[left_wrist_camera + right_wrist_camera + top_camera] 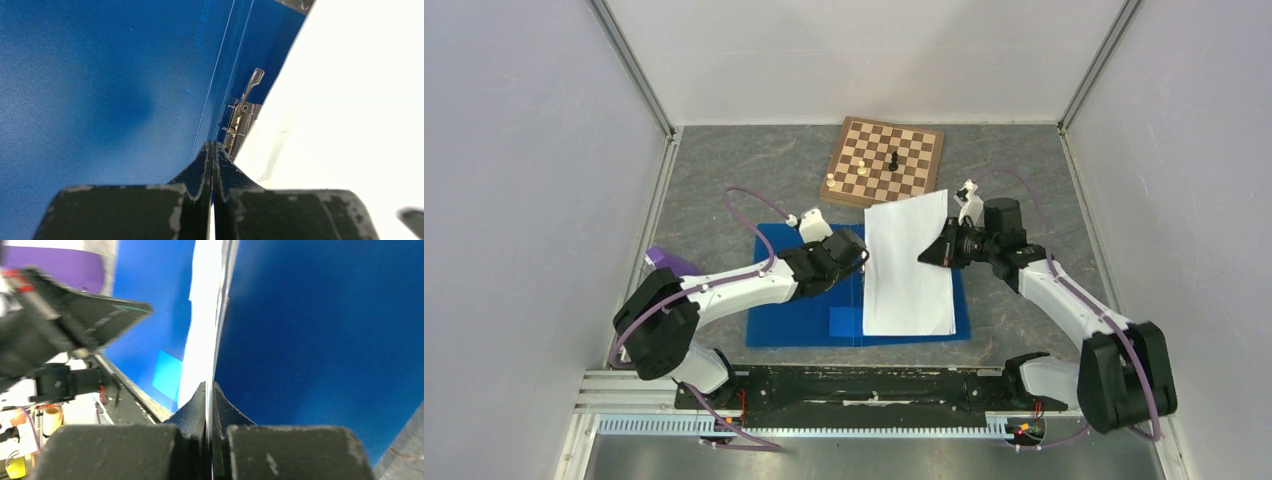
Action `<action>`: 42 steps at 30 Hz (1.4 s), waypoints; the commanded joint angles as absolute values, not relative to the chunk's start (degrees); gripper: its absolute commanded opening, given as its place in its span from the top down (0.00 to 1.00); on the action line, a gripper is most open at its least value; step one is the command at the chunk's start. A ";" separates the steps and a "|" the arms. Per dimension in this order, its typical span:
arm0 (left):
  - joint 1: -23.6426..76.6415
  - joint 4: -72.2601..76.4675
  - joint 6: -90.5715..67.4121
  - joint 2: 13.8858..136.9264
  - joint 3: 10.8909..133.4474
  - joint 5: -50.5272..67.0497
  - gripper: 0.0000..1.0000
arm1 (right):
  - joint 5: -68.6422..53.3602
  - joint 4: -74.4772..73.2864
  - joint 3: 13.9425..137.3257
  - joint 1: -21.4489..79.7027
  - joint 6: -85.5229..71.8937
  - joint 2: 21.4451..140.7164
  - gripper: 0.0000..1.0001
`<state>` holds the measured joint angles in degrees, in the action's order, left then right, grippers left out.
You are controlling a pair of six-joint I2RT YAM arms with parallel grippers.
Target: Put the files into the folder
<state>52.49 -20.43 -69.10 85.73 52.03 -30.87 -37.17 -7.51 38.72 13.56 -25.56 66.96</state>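
Observation:
The blue folder (804,310) lies open flat in the middle of the table. The files (909,265), a thin stack of white sheets, are held up above its right half, their far end reaching past the folder towards the chessboard. My right gripper (929,255) is shut on the files' right edge; in the right wrist view the white sheets (202,315) run edge-on between its fingers (210,386), over the blue folder (325,340). My left gripper (861,255) is shut at the spine. Its tips (212,145) sit just short of the metal clip (244,110), beside the files (350,125).
A wooden chessboard (886,160) with a few pieces stands behind the folder. A purple object (669,262) lies at the left by the left arm. A light blue patch (845,321) marks the folder's near edge. White walls close in the table on three sides.

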 commanded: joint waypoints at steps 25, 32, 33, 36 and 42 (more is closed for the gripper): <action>52.47 -14.50 -67.49 94.61 52.29 -25.40 0.98 | -20.12 -4.86 33.91 13.88 -14.04 79.68 1.00; 52.47 -14.07 -67.56 96.30 52.55 -24.53 0.98 | -21.91 -2.04 33.09 14.47 -14.27 80.01 1.00; 52.47 -14.06 -67.56 96.67 52.68 -24.35 0.98 | -22.07 -1.77 33.05 14.65 -14.12 80.17 1.00; 52.40 -13.93 -67.51 97.45 53.05 -23.95 0.98 | -22.48 -1.61 33.22 15.28 -13.46 80.63 1.00; 52.42 -13.89 -67.44 98.09 53.44 -23.73 0.98 | -22.17 -2.28 33.74 16.23 -12.37 81.34 1.00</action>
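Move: The right hand pinches the files by their right edge; the middle of the folder's right half, where they are going, lies about 4 cm to its left, 1 cm back and 14 cm below. The metal clip is some 14 cm left of that hand, level with it, 13 cm down. From the left hand the clip lies about 3 cm right and 7 cm below; the light blue pocket is 10 cm back, 1 cm left, 8 cm down. Right hand lowers held files about 12 cm and rightward onto folder while left sinks 6 cm by clip. ##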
